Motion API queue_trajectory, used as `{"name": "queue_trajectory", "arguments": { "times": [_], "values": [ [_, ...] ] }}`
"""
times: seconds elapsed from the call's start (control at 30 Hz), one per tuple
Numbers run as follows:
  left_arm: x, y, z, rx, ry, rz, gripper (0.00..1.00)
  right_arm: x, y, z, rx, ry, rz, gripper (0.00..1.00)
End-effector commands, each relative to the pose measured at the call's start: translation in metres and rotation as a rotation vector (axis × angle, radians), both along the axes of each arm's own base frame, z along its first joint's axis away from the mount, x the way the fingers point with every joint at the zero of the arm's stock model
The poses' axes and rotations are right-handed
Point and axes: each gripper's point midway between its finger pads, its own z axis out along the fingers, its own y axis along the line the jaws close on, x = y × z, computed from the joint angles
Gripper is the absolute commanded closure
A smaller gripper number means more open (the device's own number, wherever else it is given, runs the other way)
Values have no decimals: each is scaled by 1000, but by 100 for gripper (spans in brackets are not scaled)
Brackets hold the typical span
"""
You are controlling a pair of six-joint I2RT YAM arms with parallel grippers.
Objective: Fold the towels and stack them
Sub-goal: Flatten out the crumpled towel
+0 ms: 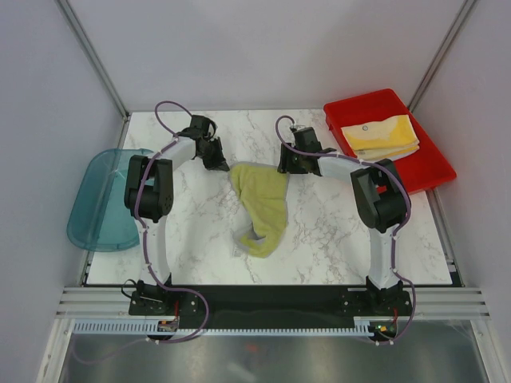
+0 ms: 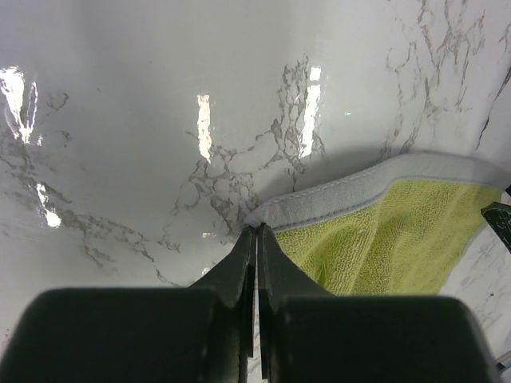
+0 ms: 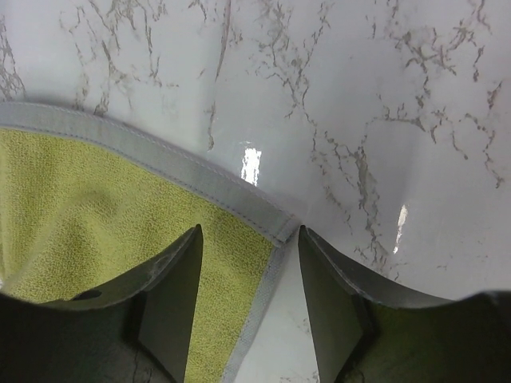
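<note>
A yellow-green towel (image 1: 263,209) with a grey hem lies crumpled on the marble table (image 1: 335,239), its far edge stretched between the two grippers. My left gripper (image 1: 216,162) is shut on the towel's far left corner (image 2: 263,214); the jaws meet on the grey hem. My right gripper (image 1: 284,166) stands open over the far right corner (image 3: 279,226), one finger (image 3: 180,275) above the towel (image 3: 96,199) and the other over bare marble. Folded yellow towels (image 1: 382,137) lie in the red tray (image 1: 431,171) at the far right.
A translucent teal tub (image 1: 100,199) hangs over the table's left edge. The enclosure's walls and posts close in the back and sides.
</note>
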Motion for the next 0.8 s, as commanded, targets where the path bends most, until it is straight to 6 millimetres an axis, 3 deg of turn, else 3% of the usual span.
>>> {"name": "queue_trajectory", "arguments": {
  "times": [0.0,0.13,0.27,0.37,0.47,0.5,0.57,0.6,0.63,0.67,0.7,0.73,0.77],
  "values": [
    [1,-9,15,-47,-11,-7,98,-32,-15,-26,-62,124,-20,40],
    [0,-11,17,-55,-12,-15,98,-33,-7,-31,-33,141,-20,43],
    [0,-14,20,-71,-16,-27,98,-28,-6,-43,-53,145,-28,59],
    [2,-18,30,-93,-35,-50,98,-16,-8,-40,-85,107,-26,96],
    [-2,-20,53,-110,-79,-75,98,-11,-13,-8,-95,50,-14,100],
    [-4,-20,80,-122,-133,-87,98,-11,-11,31,-65,-18,-8,100],
    [-19,-23,98,-147,-163,-132,98,-27,-14,60,-42,-60,17,100],
    [-27,-24,113,-162,-186,-151,98,-36,-15,104,-8,-134,25,100],
    [-40,-27,145,-185,-247,-176,98,-51,-19,109,-8,-135,40,100],
    [-56,-26,147,-182,-250,-193,98,-62,-20,125,1,-166,58,100],
    [-67,-26,157,-183,-272,-205,98,-77,-25,164,33,-246,64,100],
    [-86,-29,191,-205,-349,-233,98,-93,-32,161,30,-243,67,100],
    [-105,-29,185,-219,-331,-251,98,-105,-34,172,47,-269,75,100]
  ]
}}
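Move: The towel's free far-right corner lies almost between the right hand's open fingers: about 1 cm ahead, 1 cm to the right and 1 cm below. The crumpled middle of the towel is roughly 5 cm to the right hand's left and 13 cm back, and the red tray's middle some 34 cm to its right and 8 cm ahead. From the left hand, still shut on the far-left corner, the free corner is about 18 cm to the right, level with it in reach. The towel's free far-right corner is pinched as the right fingers close right down, sinking about half a centimetre to it, while the left keeps its grip. Then both hands sweep up quickly and back towards the base: the right about 11 cm up, 8 cm back and a little rightwards, the left about 12 cm up and 6 cm back, its wrist tilting some 15 degrees. ##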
